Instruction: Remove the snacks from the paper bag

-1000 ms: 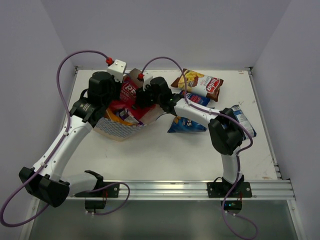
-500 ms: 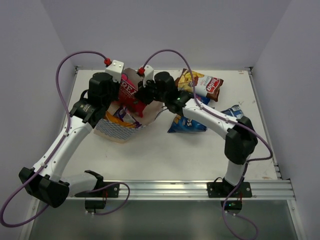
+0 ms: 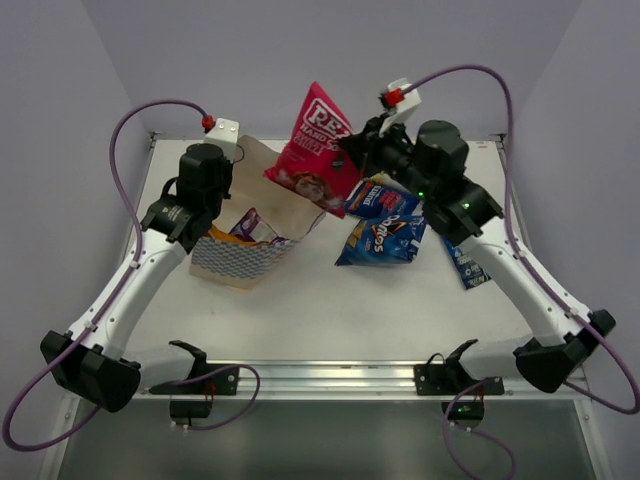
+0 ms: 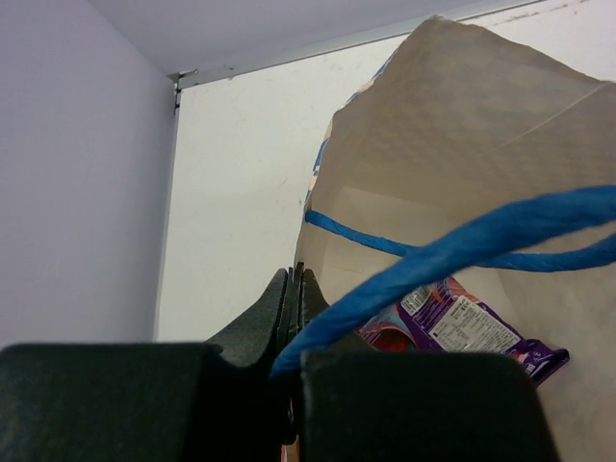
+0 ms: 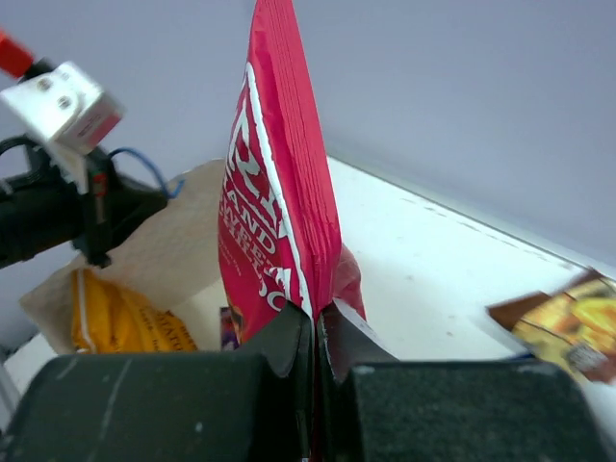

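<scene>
The paper bag (image 3: pixel 243 255) stands at the table's left with its mouth open. My left gripper (image 3: pixel 214 178) is shut on its blue string handle (image 4: pixel 452 248); the string shows between the jaws (image 4: pixel 296 289). High above the bag's right side hangs a red-pink snack packet (image 3: pixel 314 150), and my right gripper (image 3: pixel 352 158) is shut on its right edge. A purple packet (image 4: pixel 462 325) and an orange one (image 5: pixel 115 318) lie inside the bag. Blue Doritos (image 3: pixel 388 238) and another blue packet (image 3: pixel 372 198) rest on the table right of the bag.
A blue-and-white packet (image 3: pixel 464 264) lies under the right forearm. A brown-and-white packet (image 5: pixel 566 332) sits at the back right. Walls close the table on three sides, and a metal rail (image 3: pixel 330 375) runs along the near edge.
My right gripper shut on the red-pink packet inside the bag and lifted it up and to the right, out of the bag. The left gripper kept holding the bag's string handle.
</scene>
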Robot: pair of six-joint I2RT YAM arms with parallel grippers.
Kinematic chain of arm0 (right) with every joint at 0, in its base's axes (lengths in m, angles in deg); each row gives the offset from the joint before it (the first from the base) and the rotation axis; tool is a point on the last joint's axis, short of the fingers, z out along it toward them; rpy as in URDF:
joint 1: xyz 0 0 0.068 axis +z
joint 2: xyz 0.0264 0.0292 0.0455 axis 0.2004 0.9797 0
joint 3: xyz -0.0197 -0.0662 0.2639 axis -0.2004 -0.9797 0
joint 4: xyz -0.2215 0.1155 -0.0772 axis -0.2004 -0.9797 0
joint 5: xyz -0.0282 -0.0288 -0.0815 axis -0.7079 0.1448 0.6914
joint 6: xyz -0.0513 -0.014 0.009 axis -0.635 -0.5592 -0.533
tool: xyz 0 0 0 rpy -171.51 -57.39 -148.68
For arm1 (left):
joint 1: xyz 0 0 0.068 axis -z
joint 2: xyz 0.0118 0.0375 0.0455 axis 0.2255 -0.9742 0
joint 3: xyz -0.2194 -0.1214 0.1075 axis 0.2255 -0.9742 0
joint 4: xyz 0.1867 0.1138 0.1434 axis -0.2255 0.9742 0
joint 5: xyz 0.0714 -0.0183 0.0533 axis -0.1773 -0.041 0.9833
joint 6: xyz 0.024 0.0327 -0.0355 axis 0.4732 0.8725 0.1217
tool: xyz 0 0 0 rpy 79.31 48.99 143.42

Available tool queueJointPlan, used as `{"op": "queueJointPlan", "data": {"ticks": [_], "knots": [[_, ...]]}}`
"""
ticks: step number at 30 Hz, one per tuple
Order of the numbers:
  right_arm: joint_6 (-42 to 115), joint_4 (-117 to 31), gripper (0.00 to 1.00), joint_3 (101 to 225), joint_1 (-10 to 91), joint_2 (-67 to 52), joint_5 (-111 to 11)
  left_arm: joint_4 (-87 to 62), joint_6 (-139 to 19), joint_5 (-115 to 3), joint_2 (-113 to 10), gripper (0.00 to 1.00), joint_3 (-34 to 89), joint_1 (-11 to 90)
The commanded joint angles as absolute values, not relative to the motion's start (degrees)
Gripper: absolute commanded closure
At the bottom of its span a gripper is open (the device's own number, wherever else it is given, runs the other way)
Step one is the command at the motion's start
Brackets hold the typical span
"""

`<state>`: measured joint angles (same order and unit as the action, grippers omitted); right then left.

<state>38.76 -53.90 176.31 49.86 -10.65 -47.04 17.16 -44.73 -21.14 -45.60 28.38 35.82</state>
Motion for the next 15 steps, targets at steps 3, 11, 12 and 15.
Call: {"op": "queueJointPlan", "data": {"ticks": [3,11,12,15], "knots": [[44.92,-56.42,1.00,174.61,37.96,-20.83,-37.64,15.98,-45.71,-18.66,-46.20,1.00,30.07,35.09],[50.11,-57.66,1.00,171.87,17.83,-17.78,-32.62,15.89,-45.88,-21.21,-46.11,1.00,30.16,35.01],[50.55,-57.66,1.00,172.31,16.23,-16.20,-31.83,15.80,-45.80,-21.38,-46.02,1.00,30.07,35.09],[52.65,-57.66,1.00,174.06,11.84,-9.26,-29.81,15.89,-45.62,-22.00,-45.50,1.00,29.98,35.09]]}}
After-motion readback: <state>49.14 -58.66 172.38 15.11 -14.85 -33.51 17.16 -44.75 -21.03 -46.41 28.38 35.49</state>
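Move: The right hand, with the red snack pouch already in its fingers, is taking it to the empty far-right stretch of table, roughly 24 cm ahead, 37 cm to the right and 35 cm below. The yellow-brown chips bag lies some 25 cm ahead and 18 cm right of this hand, the right-hand blue pouch about level and 35 cm right, the Doritos bag 3 cm ahead and 11 cm right. From the left hand that empty spot is about 21 cm ahead and 64 cm right. With its fingers kept shut on the edge of the red pouch, the right hand swings it fast to the right, close to 28 cm, and forward some 8 cm, away from the paper bag and over the snacks already laid out, towards the bare far-right table. The hand rises slightly at first and then starts to sink, ending about 2 cm lower than it began, while it turns clockwise by roughly 50 degrees so that the fingers swing from forward-left to nearly straight forward. ##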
